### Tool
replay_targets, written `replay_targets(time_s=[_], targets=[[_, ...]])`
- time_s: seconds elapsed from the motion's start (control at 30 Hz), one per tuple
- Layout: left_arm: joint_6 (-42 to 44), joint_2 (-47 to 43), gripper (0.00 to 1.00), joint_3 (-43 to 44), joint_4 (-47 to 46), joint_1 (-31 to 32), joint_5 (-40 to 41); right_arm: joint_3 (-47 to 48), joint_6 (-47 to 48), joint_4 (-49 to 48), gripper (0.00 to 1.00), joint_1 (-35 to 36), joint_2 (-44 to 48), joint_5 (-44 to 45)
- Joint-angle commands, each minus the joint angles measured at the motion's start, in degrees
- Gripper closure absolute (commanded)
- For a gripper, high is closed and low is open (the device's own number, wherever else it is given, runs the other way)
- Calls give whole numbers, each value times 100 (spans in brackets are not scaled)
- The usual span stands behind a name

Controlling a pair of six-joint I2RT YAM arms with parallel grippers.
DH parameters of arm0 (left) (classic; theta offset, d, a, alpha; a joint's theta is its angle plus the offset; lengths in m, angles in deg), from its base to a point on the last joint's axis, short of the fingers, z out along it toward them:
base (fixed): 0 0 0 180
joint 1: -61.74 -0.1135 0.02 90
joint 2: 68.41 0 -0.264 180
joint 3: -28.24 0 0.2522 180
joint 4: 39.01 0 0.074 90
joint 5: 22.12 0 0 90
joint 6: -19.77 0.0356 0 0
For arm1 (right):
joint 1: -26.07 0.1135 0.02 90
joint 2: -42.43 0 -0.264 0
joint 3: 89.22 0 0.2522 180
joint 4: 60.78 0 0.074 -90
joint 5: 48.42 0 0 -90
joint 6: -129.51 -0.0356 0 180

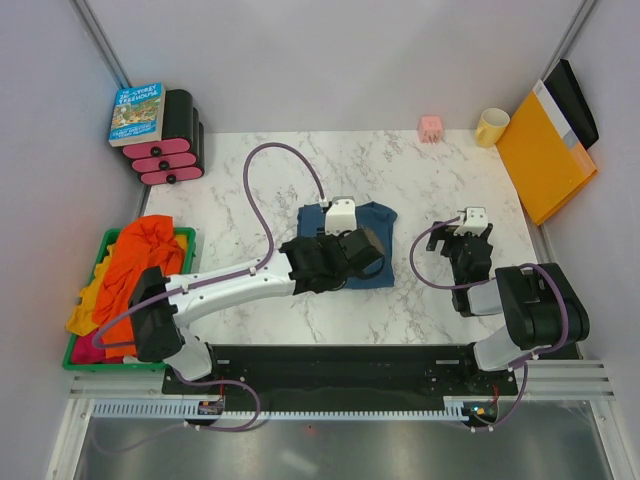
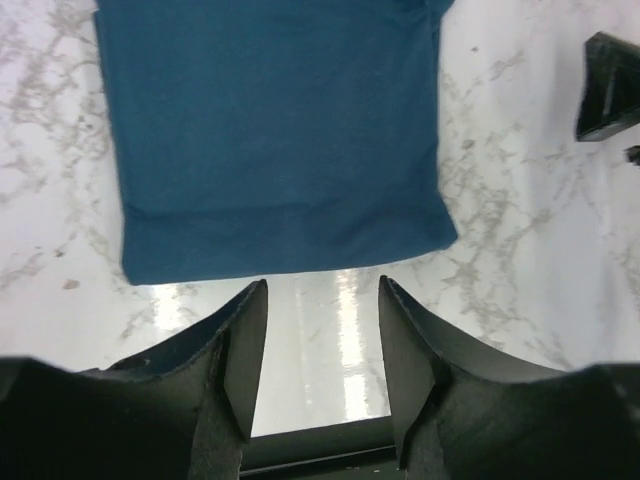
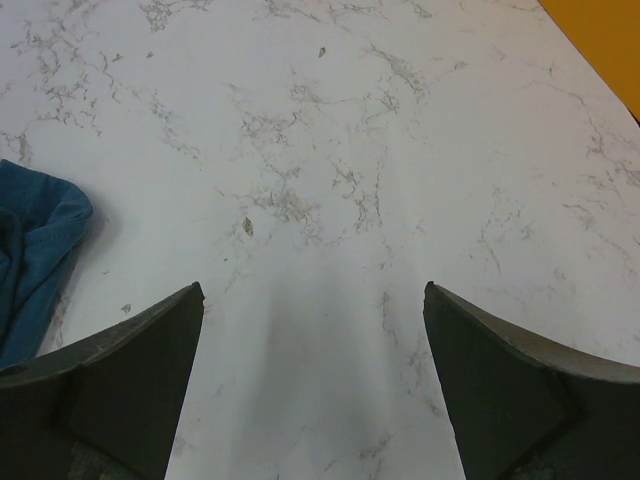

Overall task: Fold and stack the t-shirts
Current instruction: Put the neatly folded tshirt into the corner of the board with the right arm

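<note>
A dark teal-blue t-shirt [image 1: 378, 216] lies folded into a flat rectangle at the middle of the marble table; in the left wrist view the shirt [image 2: 280, 140] fills the upper half. My left gripper [image 1: 347, 247] [image 2: 322, 285] hovers over it, jaws apart, with only bare table between them, just short of the shirt's folded edge. My right gripper [image 1: 468, 240] [image 3: 312, 290] stands wide open over bare marble to the right; a corner of the shirt [image 3: 35, 250] shows at its left. Orange [image 1: 135, 265], yellow [image 1: 85, 310] and pink-red [image 1: 88, 350] t-shirts lie heaped at the far left.
The heap sits in a green crate [image 1: 188, 240] off the table's left edge. A book [image 1: 137, 112] rests on small black-and-pink drawers [image 1: 170, 150] at the back left. A pink cube [image 1: 431, 127], yellow mug [image 1: 491, 126] and orange-yellow folder [image 1: 545, 155] stand at the back right.
</note>
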Motion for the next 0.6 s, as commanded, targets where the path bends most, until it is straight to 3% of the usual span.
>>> replay_targets(time_s=[0.0, 0.07, 0.13, 0.23, 0.27, 0.33, 0.37, 0.47, 0.57], targets=[[-565, -81, 41, 185, 806, 6, 713, 92, 33, -157, 2, -1, 49, -379], [-680, 42, 39, 239, 1157, -38, 818, 74, 77, -175, 2, -1, 57, -641], [-777, 95, 36, 213, 1256, -108, 810, 205, 305, 489, 2, -1, 635, -1071], [-733, 271, 32, 160, 1230, -397, 635, 1467, -105, 3166, 2, -106, 1147, -1187], [-716, 341, 31, 151, 1204, -616, 573, 2585, -12, 4975, 2, -159, 1095, -1379], [-418, 613, 31, 186, 958, -845, 346, 4151, 645, 6594, 2, -151, 666, -2580], [-330, 692, 31, 221, 870, -1038, 283, 4526, 823, 7881, 2, -159, 499, -3081], [153, 947, 31, 178, 160, -1372, -6, 5022, 737, 8631, 2, -142, 251, -4113], [427, 1106, 32, 2, -570, -1689, -525, 4681, 359, 8345, 2, 25, 435, -4010]])
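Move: The folded blue t-shirt lies flat about 12 cm ahead of the left hand, only some 2 cm to its left and roughly 18 cm below. From the right hand its middle is about 25 cm to the left, 2 cm back and 7 cm lower. The pink block stands some 33 cm ahead of the right hand and 3 cm left; the mug is about 32 cm ahead and 13 cm right, both slightly below it. Over the t-shirt comes the left hand, first swinging left, then forward and down towards the cloth's left part, about 12 cm in all, turning a little counter-clockwise as its fingers open wider. The right hand, already wide open, rises some 15 cm while swinging left and forward, above the bare table, turning about 30 degrees counter-clockwise; neither is seen to touch the shirt. ##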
